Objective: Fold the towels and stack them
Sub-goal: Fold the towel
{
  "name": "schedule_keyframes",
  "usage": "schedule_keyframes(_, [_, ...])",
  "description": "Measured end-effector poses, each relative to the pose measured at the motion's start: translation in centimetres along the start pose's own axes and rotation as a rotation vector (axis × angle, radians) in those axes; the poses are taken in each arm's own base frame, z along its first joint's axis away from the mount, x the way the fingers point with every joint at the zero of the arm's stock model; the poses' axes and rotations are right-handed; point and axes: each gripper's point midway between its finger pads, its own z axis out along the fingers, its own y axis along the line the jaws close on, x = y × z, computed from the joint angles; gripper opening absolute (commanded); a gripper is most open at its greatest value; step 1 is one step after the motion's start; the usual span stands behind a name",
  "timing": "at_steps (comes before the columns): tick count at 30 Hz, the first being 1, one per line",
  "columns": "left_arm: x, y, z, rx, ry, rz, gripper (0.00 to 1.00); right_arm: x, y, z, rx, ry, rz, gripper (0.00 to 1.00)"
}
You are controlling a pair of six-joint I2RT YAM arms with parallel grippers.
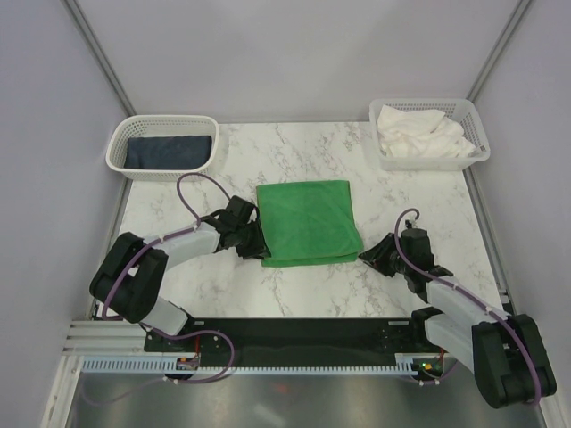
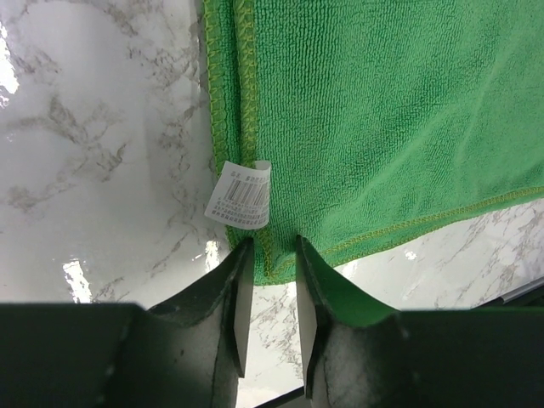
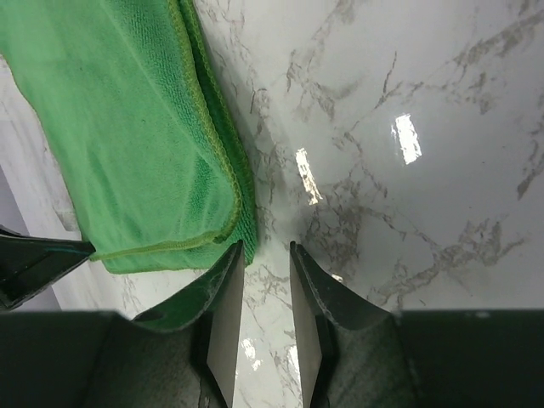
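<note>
The bright green towel [image 1: 308, 221] lies folded flat in the middle of the marble table. My left gripper [image 1: 254, 242] is at its near-left corner. In the left wrist view the gripper [image 2: 274, 242] is open a little, with the towel [image 2: 382, 110] corner and its white tag [image 2: 242, 194] just at the fingertips. My right gripper [image 1: 370, 256] is open and empty beside the near-right corner; the right wrist view shows the gripper [image 3: 265, 246] next to the towel [image 3: 127, 127] edge. The navy towel [image 1: 168, 152] lies folded in the left basket. The white towel [image 1: 415, 134] lies crumpled in the right basket.
A white mesh basket [image 1: 161, 120] stands at the back left and another [image 1: 482, 143] at the back right. Grey walls close in the table on three sides. Bare marble [image 1: 419, 214] shows to the right of the green towel.
</note>
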Motion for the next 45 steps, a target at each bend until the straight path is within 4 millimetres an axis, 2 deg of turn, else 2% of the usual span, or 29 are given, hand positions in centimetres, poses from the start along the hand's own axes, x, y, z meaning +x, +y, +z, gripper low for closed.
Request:
schedule_keyframes(2, [0.0, 0.0, 0.0, 0.0, 0.0, 0.0, 0.27, 0.0, 0.1, 0.2, -0.011, -0.003, 0.005, 0.35])
schedule_keyframes(11, [0.1, 0.0, 0.0, -0.002, 0.002, -0.001, 0.27, -0.5, 0.8, 1.3, -0.047, -0.01, 0.014, 0.33])
schedule_keyframes(16, [0.2, 0.1, -0.2, -0.003, 0.005, -0.003, 0.14, -0.5, 1.1, 1.6, -0.06, -0.009, 0.01, 0.31])
schedule_keyframes(19, [0.3, 0.1, -0.3, -0.005, 0.009, -0.003, 0.02, -0.4, 0.9, 1.8, -0.053, -0.007, 0.004, 0.14])
schedule_keyframes(21, [0.3, 0.1, -0.4, -0.006, 0.01, -0.003, 0.02, -0.3, 0.6, 1.8, -0.04, -0.006, -0.001, 0.0])
schedule_keyframes(37, [0.2, -0.2, -1.8, 0.007, -0.01, 0.002, 0.02, -0.8, 0.0, 1.6, 0.003, -0.031, -0.033, 0.0])
schedule_keyframes(45, [1.4, 1.0, -1.4, -0.019, 0.02, -0.005, 0.02, -1.0, -0.1, 1.5, 0.017, -0.033, -0.038, 0.0])
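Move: The left hand's open fingertips are already low over the green towel's near-left corner, which lies about 1 cm back; the barcode tag is some 2 cm ahead and 1 cm left, the towel's far-left corner roughly 17 cm ahead. The right hand, also low, has the towel's near-right corner about 1 cm ahead and 1 cm left, and its far-right corner some 17 cm ahead and 2 cm left. Both hands pinch the green towel's near corners. The right slides about 2 cm forward and a little left onto its corner, shuts while dipping under 1 cm, then shifts about 1 cm right; the left closes almost in place, lifts some 1.5 cm, then lowers again while moving back and left. ##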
